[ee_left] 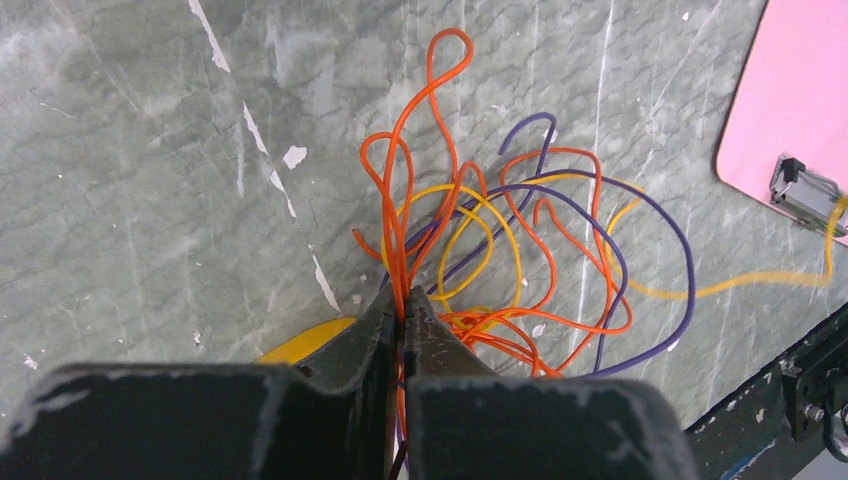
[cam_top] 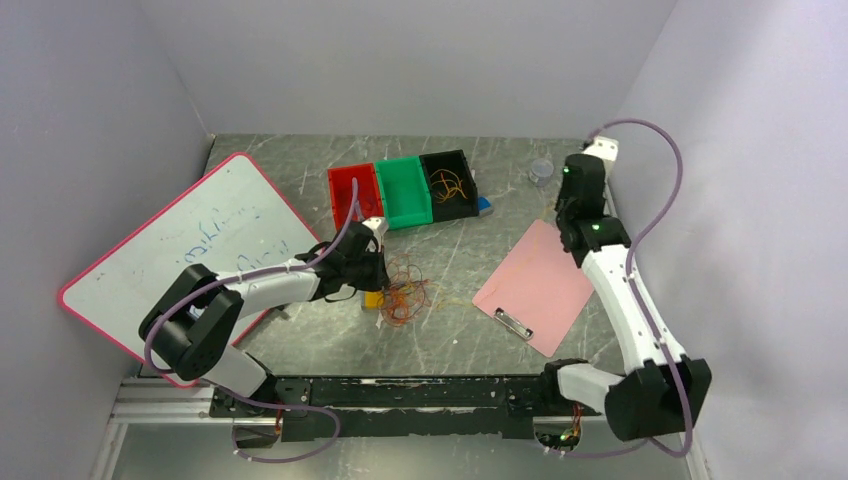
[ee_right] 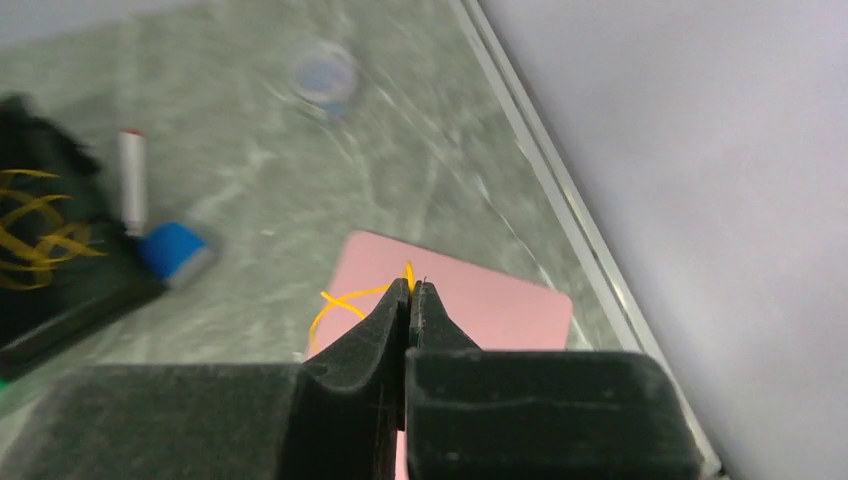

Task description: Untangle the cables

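The cables [cam_top: 405,295] lie as a loose tangle of orange, yellow and purple wires [ee_left: 500,250] mid-table. My left gripper [ee_left: 403,298] is shut on a few orange strands at the tangle's left edge, low over the table [cam_top: 375,270]. One yellow cable [ee_left: 740,285] runs out of the tangle to the right, toward the pink clipboard [ee_left: 800,100]. My right gripper [ee_right: 410,288] is shut on the end of a yellow cable [ee_right: 340,300], held above the clipboard's far end [ee_right: 490,290]. In the top view it sits at the right [cam_top: 563,215].
Red [cam_top: 353,195], green [cam_top: 404,190] and black [cam_top: 450,183] bins stand at the back; the black one holds yellow wires [ee_right: 35,235]. A marker [ee_right: 132,180], a blue block [ee_right: 175,250] and a clear cup [cam_top: 541,170] lie nearby. A whiteboard [cam_top: 190,240] fills the left.
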Controlling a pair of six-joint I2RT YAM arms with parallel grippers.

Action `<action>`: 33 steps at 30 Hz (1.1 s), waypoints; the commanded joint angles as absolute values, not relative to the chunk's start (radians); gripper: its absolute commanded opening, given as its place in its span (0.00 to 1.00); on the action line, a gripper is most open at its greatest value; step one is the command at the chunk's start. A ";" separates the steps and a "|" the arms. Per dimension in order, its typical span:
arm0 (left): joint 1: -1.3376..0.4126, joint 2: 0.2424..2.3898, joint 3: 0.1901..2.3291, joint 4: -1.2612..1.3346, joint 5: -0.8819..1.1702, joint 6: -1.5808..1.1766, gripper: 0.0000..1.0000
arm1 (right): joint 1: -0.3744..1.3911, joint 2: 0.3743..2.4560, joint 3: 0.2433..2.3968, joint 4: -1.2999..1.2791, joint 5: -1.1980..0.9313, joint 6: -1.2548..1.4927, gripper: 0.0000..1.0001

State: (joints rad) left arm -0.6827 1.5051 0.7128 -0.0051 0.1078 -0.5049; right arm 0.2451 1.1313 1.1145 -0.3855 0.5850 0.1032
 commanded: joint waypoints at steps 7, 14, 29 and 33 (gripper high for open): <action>-0.685 1.474 0.705 -0.016 0.106 -0.486 0.07 | -0.087 1.374 1.096 -0.280 0.238 0.334 0.24; -0.686 1.476 0.725 -0.023 0.112 -0.480 0.07 | -0.097 1.355 1.066 -0.252 0.227 0.367 0.54; -0.687 1.490 0.737 -0.019 0.119 -0.489 0.07 | 0.354 1.070 0.839 -0.369 0.129 0.408 0.55; -0.687 1.500 0.742 -0.016 0.117 -0.489 0.07 | 0.579 1.024 0.783 -0.396 0.129 0.474 0.53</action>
State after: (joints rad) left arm -0.6834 1.4960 0.7078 -0.0166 0.1089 -0.4942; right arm 0.4179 1.0740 0.8246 -0.3454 0.1318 0.4057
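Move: The right hand is high over the clipboard with the free end of the yellow cable in its fingers. The tangle is about 33 cm to its left, 11 cm back and 27 cm below. The pink clipboard's middle is some 4 cm left and 11 cm back, and the blue block about 14 cm left and 13 cm ahead, both on the table. From the left hand, the tangle's middle is about 4 cm right, 1 cm back and 3 cm below. The right fingers let go of the yellow cable, opening about halfway as the hand dips some 11 cm and swings about 6 cm right and 4 cm forward. The empty hand then sweeps roughly 20 cm left and 9 cm back towards the tangle, still well above the table, having rolled and turned counter-clockwise. The left hand stays put, still pinching the orange strands. ##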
